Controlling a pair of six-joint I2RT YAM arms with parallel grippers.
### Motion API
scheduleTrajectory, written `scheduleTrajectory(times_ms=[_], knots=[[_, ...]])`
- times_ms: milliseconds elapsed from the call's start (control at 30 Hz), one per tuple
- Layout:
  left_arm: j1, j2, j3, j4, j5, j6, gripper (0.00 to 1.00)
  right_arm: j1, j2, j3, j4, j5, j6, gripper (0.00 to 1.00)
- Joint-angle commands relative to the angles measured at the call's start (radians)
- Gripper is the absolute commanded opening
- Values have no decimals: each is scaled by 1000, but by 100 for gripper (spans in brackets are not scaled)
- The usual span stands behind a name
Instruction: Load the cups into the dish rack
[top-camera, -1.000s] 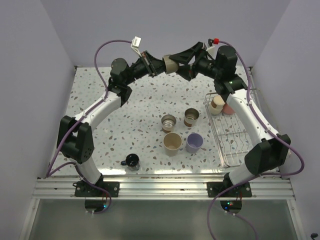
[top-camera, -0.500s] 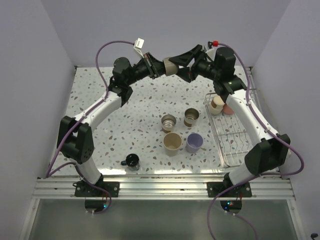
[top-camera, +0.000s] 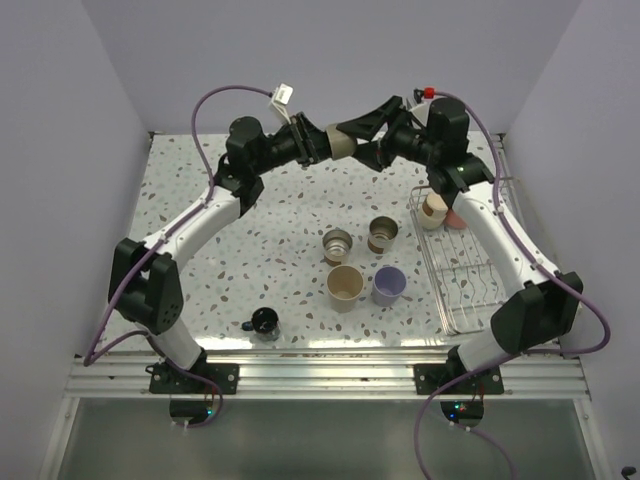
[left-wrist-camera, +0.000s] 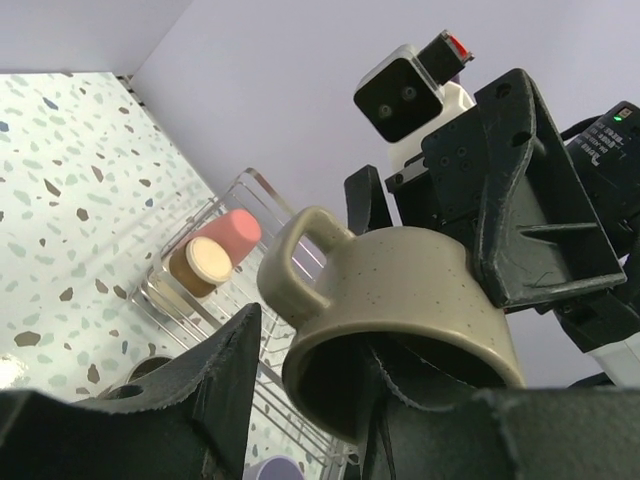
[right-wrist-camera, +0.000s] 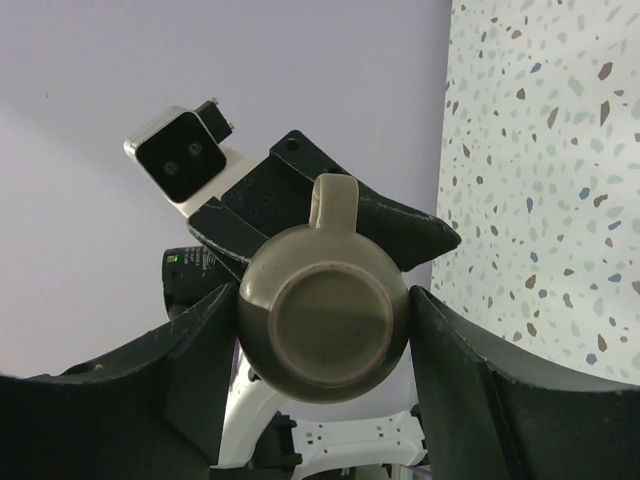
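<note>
A tan mug (top-camera: 341, 143) with a handle hangs in the air at the back of the table, between both grippers. My right gripper (top-camera: 352, 138) is shut on its body, one finger pressed against each side of the mug (right-wrist-camera: 325, 320). My left gripper (top-camera: 326, 146) is open: one finger reaches inside the mug (left-wrist-camera: 420, 290), and the other stands off its outer wall with a gap. The dish rack (top-camera: 470, 285) at the right holds a tan cup (top-camera: 434, 208) and a pink cup (top-camera: 456, 217) at its far end.
On the table stand two steel cups (top-camera: 338, 243) (top-camera: 382, 234), a tan cup (top-camera: 344, 285) and a lavender cup (top-camera: 389, 285). A small dark blue cup (top-camera: 264, 322) sits near the front edge. Purple walls enclose the table.
The right gripper closed on the tan mug. The left gripper's jaws have spread off the mug's wall. Both wrists sank slightly.
</note>
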Motion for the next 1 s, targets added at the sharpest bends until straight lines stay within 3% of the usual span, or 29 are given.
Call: scheduleTrajectory(times_ms=[0, 267, 467, 567, 700, 967], knots=[[-1, -52, -24, -26, -1, 41, 43, -32, -78, -3, -4, -10, -37, 2], [37, -94, -90, 23, 24, 1, 43, -139, -114, -32, -69, -27, -96, 2], [63, -114, -130, 24, 39, -2, 43, -225, -148, 24, -273, 12, -276, 1], [69, -127, -137, -34, 36, 39, 43, -261, -165, 102, -525, 123, -477, 2], [68, -138, -121, -149, 41, 137, 42, -261, -205, 164, -707, 347, -721, 2], [69, -164, -142, -292, 30, 223, 40, -261, -340, 22, -856, 800, -826, 0]])
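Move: The green-grey mug, still in the right fingers, is bound for the dish rack, whose middle is about 37 cm to this hand's right, 7 cm back and 35 cm below. The beige cup in the rack stands 26 cm right and 3 cm ahead, the red cup 34 cm right and 3 cm ahead; a loose steel cup is 13 cm right and 3 cm back, all some 33 cm down. From the left hand, the rack's middle is roughly 38 cm right and 8 cm back. The mug, kept in the right fingers, is drawn out from beside the already open left fingers and carried about 22 cm right towards the rack, later also some 5 cm back and as much down, while the wrist rolls its right side up and swings clockwise, over 50 degrees in all, tipping the fingers down. The left hand, staying open, sinks about 6 cm and eases 4 cm left. ##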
